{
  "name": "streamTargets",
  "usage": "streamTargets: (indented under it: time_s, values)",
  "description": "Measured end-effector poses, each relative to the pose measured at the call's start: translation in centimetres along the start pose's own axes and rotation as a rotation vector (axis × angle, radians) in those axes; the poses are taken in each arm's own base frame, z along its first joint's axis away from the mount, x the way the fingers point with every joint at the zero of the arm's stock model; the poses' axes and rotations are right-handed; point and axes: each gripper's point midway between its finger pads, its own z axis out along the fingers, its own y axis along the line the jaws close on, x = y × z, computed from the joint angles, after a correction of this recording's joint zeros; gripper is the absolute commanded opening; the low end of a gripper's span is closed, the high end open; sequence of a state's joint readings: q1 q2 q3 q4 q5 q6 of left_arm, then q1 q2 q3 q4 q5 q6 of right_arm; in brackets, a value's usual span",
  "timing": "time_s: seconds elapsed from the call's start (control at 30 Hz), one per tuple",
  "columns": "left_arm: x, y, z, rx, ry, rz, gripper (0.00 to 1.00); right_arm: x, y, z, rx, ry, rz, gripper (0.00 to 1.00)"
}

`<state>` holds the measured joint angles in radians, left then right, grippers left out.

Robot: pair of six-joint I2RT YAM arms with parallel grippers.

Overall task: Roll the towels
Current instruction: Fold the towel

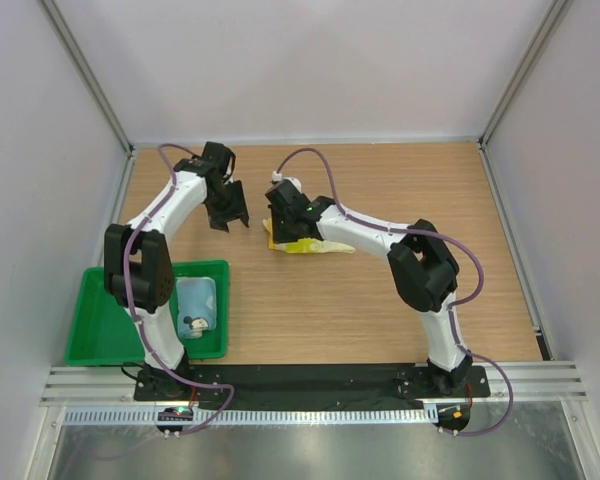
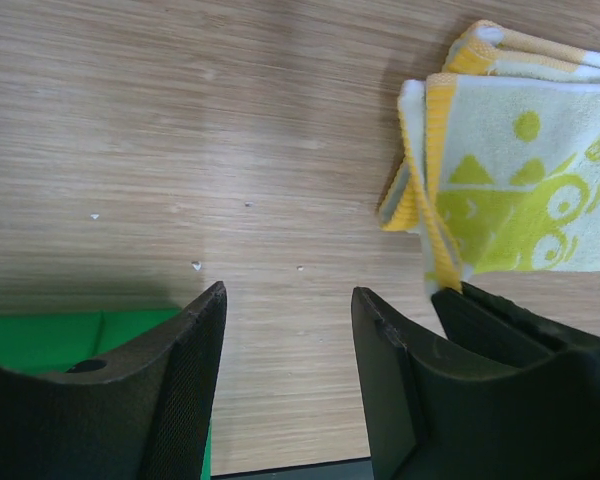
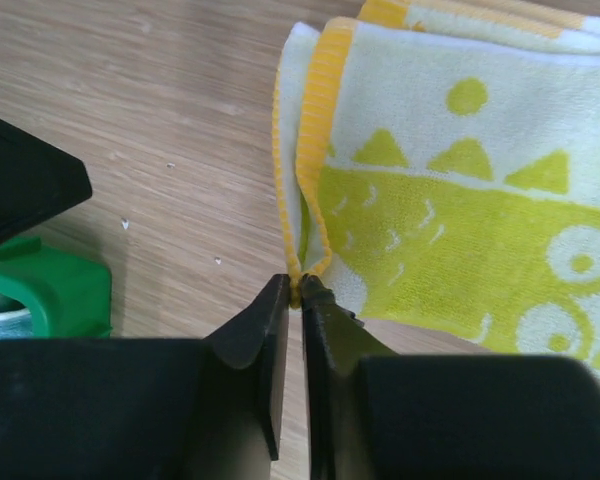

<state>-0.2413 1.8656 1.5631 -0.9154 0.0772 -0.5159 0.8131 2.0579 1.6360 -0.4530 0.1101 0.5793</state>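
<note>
The yellow-cream towel (image 1: 308, 244) with green print lies folded on the wooden table near the middle. In the right wrist view the towel (image 3: 460, 200) fills the upper right, and my right gripper (image 3: 296, 282) is shut on its orange-edged near corner. From above, the right gripper (image 1: 278, 235) sits at the towel's left end. My left gripper (image 1: 230, 222) hovers just left of it, open, with bare wood between its fingers (image 2: 291, 290); the towel (image 2: 510, 190) is to its right. The light blue towel (image 1: 196, 300) lies in the green tray.
The green tray (image 1: 100, 330) stands at the front left, beside the left arm's base; its corner shows in both wrist views (image 2: 40, 340) (image 3: 50, 290). White walls enclose the table on three sides.
</note>
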Motion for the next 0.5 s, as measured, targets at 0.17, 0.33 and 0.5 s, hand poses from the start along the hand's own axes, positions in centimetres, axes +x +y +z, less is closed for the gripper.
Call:
streamTargets:
  time_s: [0.17, 0.33, 0.5]
  values:
    - [0.0, 0.0, 0.0, 0.004, 0.002, -0.003, 0.54, 1.2, 0.4, 1.4, -0.019, 0.025, 0.001, 0.55]
    - [-0.1, 0.1, 0.0, 0.003, 0.002, -0.006, 0.54, 1.1, 1.3, 1.5, -0.059, 0.022, 0.002, 0.64]
    - [0.0, 0.3, 0.2, -0.002, 0.003, -0.007, 0.55, 0.6, 1.6, 1.1, -0.082, 0.017, 0.007, 0.68]
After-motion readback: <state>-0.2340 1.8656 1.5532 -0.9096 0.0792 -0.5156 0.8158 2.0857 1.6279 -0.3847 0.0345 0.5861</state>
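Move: The right hand pinches the towel's near left corner just above the table; the towel's middle lies about 9 cm to its right, 2 cm ahead and some 3 cm lower. The left gripper hovers about 7 cm to its left and 3 cm farther out, and the green tray's middle is some 27 cm left and 16 cm back. From the left hand, the towel's middle is about 16 cm right, roughly 1 cm back, and below. The right fingers open wide and let go of the towel's corner, dipping about 1.5 cm and easing 2 cm left. ##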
